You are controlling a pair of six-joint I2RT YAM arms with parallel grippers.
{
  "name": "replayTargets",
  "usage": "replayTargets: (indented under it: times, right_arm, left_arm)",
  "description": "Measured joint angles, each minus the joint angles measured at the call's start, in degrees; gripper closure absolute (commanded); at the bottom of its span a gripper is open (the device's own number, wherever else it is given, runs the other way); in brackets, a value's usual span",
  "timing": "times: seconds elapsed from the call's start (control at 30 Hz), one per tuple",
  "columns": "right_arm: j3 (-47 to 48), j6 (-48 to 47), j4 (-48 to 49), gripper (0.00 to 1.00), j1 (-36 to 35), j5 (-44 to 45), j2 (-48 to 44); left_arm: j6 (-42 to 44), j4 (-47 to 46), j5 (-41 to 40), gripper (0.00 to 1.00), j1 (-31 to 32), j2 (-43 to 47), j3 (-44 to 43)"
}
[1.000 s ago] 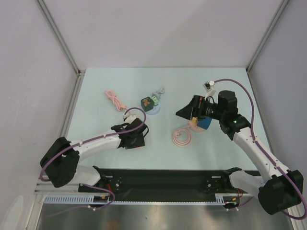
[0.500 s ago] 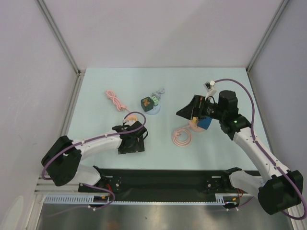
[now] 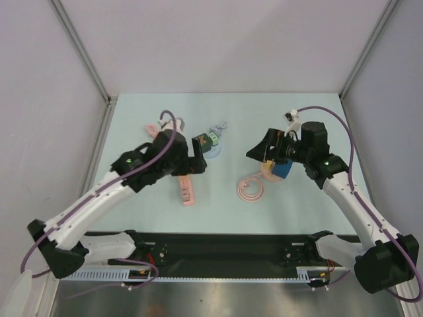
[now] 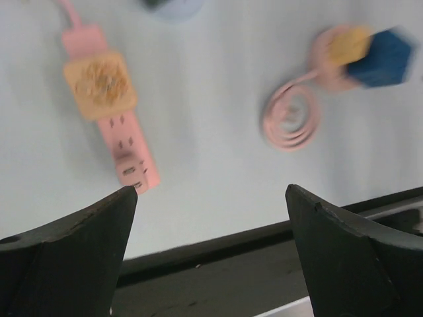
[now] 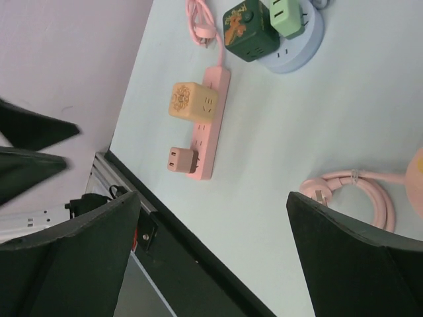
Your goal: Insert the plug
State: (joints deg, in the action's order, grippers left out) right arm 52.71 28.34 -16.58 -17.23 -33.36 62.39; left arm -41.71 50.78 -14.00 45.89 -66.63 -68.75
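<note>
A pink power strip [image 3: 186, 188] lies on the table with a yellow cube adapter [image 5: 188, 100] on its middle. A small pink plug [image 5: 180, 160] sits in the socket at its near end, also visible as the pink plug [image 4: 135, 173] in the left wrist view. My left gripper [image 3: 192, 165] hangs above the strip's far end, open, with nothing between its fingers [image 4: 210, 191]. My right gripper [image 3: 256, 150] hovers open and empty over the table's right half [image 5: 211, 195], well apart from the strip.
A dark green cube [image 3: 200, 141] and a light green plug [image 3: 213, 138] sit on a round pale blue socket [image 5: 297, 46]. A coiled pink cable [image 3: 251, 188] lies beside a blue cube [image 3: 283, 170]. The black rail [image 3: 225, 247] borders the near edge.
My left gripper has opened wide, let go of the pink plug and risen up and back from the strip's near end. The right arm has barely moved.
</note>
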Motion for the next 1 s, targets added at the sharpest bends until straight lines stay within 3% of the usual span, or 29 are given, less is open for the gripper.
replayTargets:
  times: [0.13, 0.23, 0.6, 1.0]
  right_arm:
    - [3.2, 0.5, -3.8, 0.00, 0.0, 2.9, -0.8]
    - [4.8, 0.4, -6.5, 0.00, 0.0, 4.3, -2.7]
    - [13.0, -2.1, -15.8, 0.00, 0.3, 8.6, -8.8]
    - [12.1, -1.9, -16.0, 0.00, 0.7, 11.6, -12.0]
  left_arm:
    - [5.9, -2.6, -0.7, 0.00, 0.0, 4.6, -9.3]
    - [10.3, -5.7, -0.7, 0.00, 0.0, 7.9, -10.4]
    - [21.3, -20.3, -0.2, 0.00, 0.0, 26.9, 10.1]
    - [22.3, -22.9, 0.9, 0.00, 0.0, 29.2, 11.5]
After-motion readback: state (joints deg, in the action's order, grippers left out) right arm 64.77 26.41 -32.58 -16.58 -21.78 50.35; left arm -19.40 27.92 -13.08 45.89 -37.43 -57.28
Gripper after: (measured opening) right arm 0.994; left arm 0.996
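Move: From the left hand, the small pink plug already on the pink strip lies about 4 cm back, 3 cm left and 20 cm below. The tan cube on that strip is some 3 cm ahead and 3 cm left of the hand, and the green cube roughly 15 cm ahead and 2 cm right, both about 18 cm lower. From the right hand, the small pink plug is about 30 cm left, 9 cm back and 22 cm below. Touching nothing, the empty left hand keeps climbing away from the strip, about 12 cm up, quickly at first, then easing some 4 cm left and slightly back while its fingers tip up by nearly 40 degrees. The empty right hand also rises, about 9 cm, drawing right and a little back with a clockwise turn of about 10 degrees. Both grippers stay wide open. ##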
